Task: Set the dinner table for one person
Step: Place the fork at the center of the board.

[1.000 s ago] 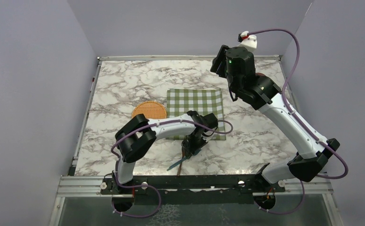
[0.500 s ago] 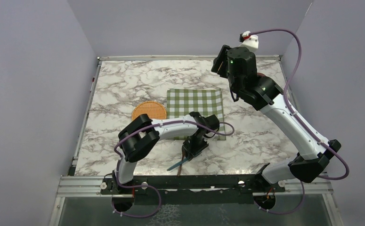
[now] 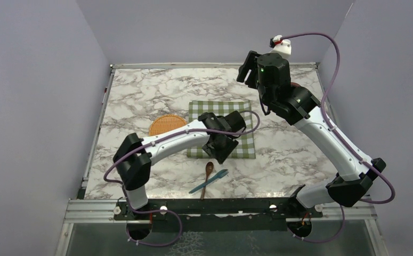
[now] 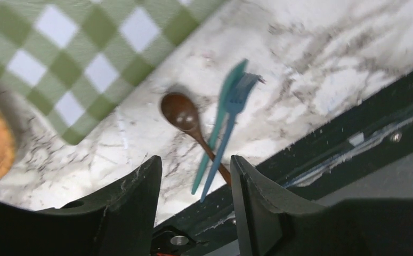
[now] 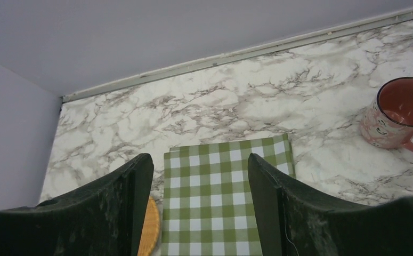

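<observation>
The dinner table (image 3: 140,96) is white marble with grey veins. A wooden spoon (image 3: 209,169) and a teal fork (image 3: 218,176) lie crossed with another teal utensil near its front edge. The left wrist view shows the spoon (image 4: 180,112), the fork (image 4: 237,101) and the marble (image 4: 310,53) well below my left gripper (image 4: 196,160), which is open and holds nothing. That left gripper (image 3: 223,152) hovers over the near edge of the green-checked cloth (image 3: 223,109). My right gripper (image 3: 245,69) is raised at the back, open and holding nothing (image 5: 200,157), looking down on the cloth (image 5: 220,192).
A round orange woven mat (image 3: 167,124) lies left of the cloth, touching its edge. A pink mug (image 5: 398,112) stands at the back right, mostly hidden behind the right arm in the top view. A metal frame (image 3: 220,205) runs just beyond the utensils' handles.
My left gripper has opened, let go of the utensils, and moved up and back toward the cloth. The spoon and teal cutlery stay on the marble. The right jaws have widened slightly.
</observation>
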Controlling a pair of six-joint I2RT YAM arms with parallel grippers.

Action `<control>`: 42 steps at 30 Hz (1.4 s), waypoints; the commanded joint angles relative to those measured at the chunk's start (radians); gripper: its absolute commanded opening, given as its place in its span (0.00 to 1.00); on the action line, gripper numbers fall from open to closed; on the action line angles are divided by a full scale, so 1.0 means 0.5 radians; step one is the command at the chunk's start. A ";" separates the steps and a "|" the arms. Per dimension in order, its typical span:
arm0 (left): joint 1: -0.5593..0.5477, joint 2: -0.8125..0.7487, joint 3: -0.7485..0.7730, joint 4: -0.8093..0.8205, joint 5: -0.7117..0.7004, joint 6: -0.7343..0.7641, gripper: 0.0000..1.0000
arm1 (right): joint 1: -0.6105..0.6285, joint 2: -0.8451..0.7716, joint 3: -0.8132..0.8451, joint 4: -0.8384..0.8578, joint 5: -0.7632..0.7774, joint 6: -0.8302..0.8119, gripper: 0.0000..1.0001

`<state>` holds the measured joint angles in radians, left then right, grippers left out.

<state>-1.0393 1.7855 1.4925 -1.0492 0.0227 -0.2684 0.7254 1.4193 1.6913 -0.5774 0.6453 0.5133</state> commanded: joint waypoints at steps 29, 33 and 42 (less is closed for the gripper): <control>1.775 -0.539 -0.371 0.250 -0.074 -0.458 0.56 | -0.441 0.652 -0.081 0.025 -1.960 0.338 0.75; 1.921 -0.530 -0.433 0.380 0.129 -0.382 0.56 | -0.458 0.883 -0.005 0.121 -2.426 0.255 0.75; 2.295 -0.518 -0.710 0.746 0.748 -0.382 0.55 | -0.454 1.195 0.139 0.094 -2.749 0.136 0.71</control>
<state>0.0689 1.5303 1.1717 -0.7795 0.2276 -0.4767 0.4976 1.9938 1.7050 -0.5468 -0.6014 0.6369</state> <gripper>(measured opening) 0.554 0.713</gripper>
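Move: The woven tray lies about 19 cm ahead of my left hand and 21 cm to its left, on the table some 8 cm below. The checkered cloth's middle is 21 cm ahead and 4 cm right; the fork, already let go, lies 5 cm back and 2 cm left, with the spoon's middle 5 cm back and 3 cm left. From my right hand the tray is some 34 cm left and 1 cm back, the cloth's middle 10 cm left and 1 cm ahead, both about 37 cm below. I swing my empty left hand away from the fork, some 27 cm left and 17 cm forward, past the cloth's near corner to the tray's left rim, turning it about 70 degrees counter-clockwise; it rises slightly, then starts sinking. Meanwhile my right hand drops some 23 cm and goes 14 cm left over the cloth towards the tray, its fingers tipping down and swinging counter-clockwise. Both grippers stay open, touching nothing. ##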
